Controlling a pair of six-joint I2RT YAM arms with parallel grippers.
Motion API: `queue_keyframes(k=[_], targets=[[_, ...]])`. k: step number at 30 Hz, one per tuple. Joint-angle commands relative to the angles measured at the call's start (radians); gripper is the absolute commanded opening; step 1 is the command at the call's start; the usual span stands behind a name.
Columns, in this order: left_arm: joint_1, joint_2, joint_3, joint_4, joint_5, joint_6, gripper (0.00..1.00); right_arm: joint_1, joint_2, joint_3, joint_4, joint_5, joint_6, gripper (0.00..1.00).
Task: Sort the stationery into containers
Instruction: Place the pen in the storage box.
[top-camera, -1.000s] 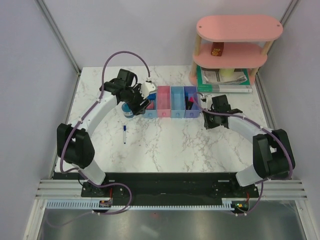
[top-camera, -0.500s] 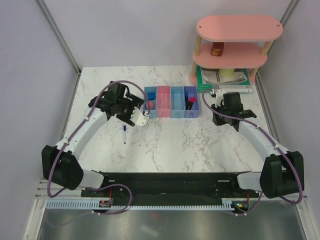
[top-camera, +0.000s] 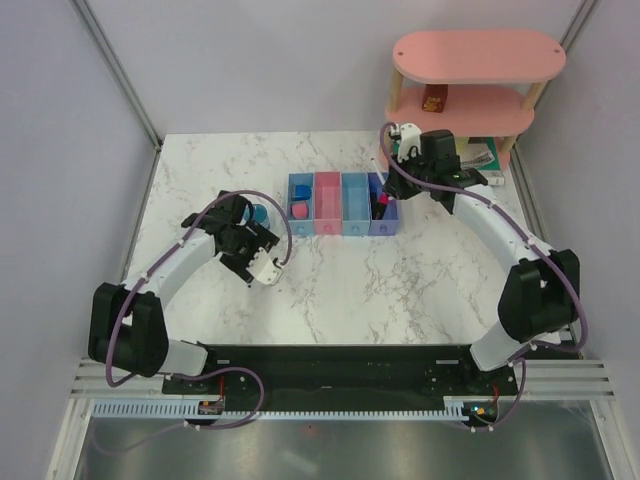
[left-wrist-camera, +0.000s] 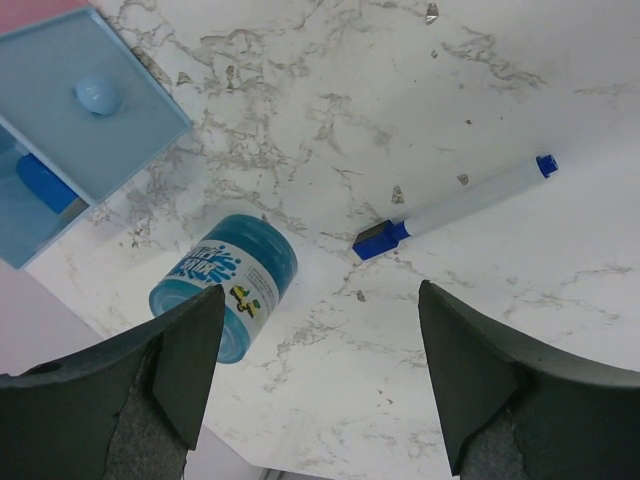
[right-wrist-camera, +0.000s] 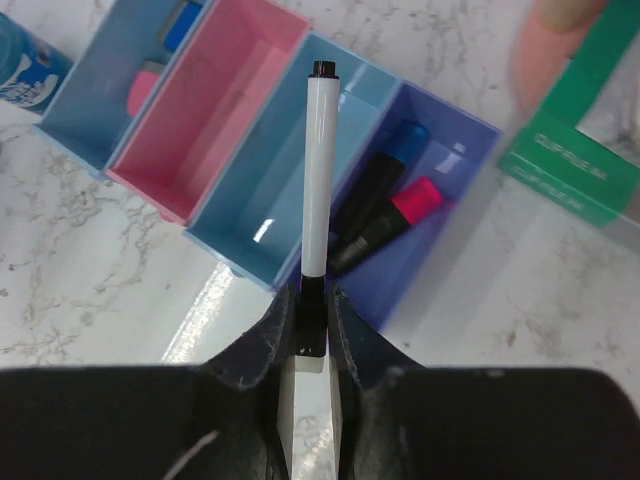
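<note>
My right gripper (right-wrist-camera: 313, 320) is shut on the black end of a thin white pen (right-wrist-camera: 318, 180), whose tip hangs over the third container. It hovers by the right end of the row of containers (top-camera: 340, 204): light blue (right-wrist-camera: 95, 105), pink (right-wrist-camera: 225, 100), light blue (right-wrist-camera: 265, 205), purple-blue (right-wrist-camera: 445, 225). Black highlighters (right-wrist-camera: 375, 215) lie in the purple-blue one, and erasers (top-camera: 297, 210) in the first. My left gripper (left-wrist-camera: 320, 290) is open over bare marble, with the blue jar by its left finger and a blue-capped pen (left-wrist-camera: 455, 205) lying beyond.
A pink two-tier shelf (top-camera: 478, 60) stands at the back right with a small red box (top-camera: 433, 100) on its lower tier. A green-edged book (right-wrist-camera: 575, 160) lies under it, just right of the containers. White walls close in the table's left and right sides.
My left gripper drew back from the first container toward the near left and opened wider. My right gripper rose from the table right of the containers and swung up beside them with the pen.
</note>
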Motion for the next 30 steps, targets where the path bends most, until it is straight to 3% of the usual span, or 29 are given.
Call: queue_keyframes(k=[1, 8, 17, 30], targets=[[0.011, 0.049, -0.012, 0.014, -0.003, 0.692, 0.84, 0.052, 0.107, 0.093, 0.056, -0.068, 0.054, 0.18], [0.012, 0.16, 0.017, 0.014, -0.014, 0.7, 0.84, 0.087, 0.271, 0.177, 0.089, -0.091, 0.092, 0.19], [0.024, 0.233, 0.075, 0.0, -0.04, 0.703, 0.82, 0.118, 0.335, 0.214, 0.112, -0.117, 0.089, 0.2], [0.041, 0.27, 0.045, -0.003, -0.054, 0.703, 0.81, 0.132, 0.37, 0.217, 0.145, -0.115, 0.108, 0.21]])
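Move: The middle of the storage box lies about 11 cm left and 4 cm ahead of the right hand, which holds the white pen, and some 18 cm below it. The black markers lie about 1 cm left and 4 cm ahead of that hand, the pink block 20 cm left and 4 cm ahead, both 19 cm down. From the left hand the blue pen is about 2 cm back, neither left nor right, 11 cm down; the jar is 10 cm ahead, 2 cm right, 7 cm down. Keep the white pen pinched and carry it left about 9 cm with the right hand, sinking some 8 cm and easing slightly forward, away from over the markers to the middle of the storage box, tipping the fingers steeper. Meanwhile lower the open left gripper about 6 cm towards the blue pen, tilt it about 10 degrees nearer upright, then shift it slightly left and forward, without touching. ##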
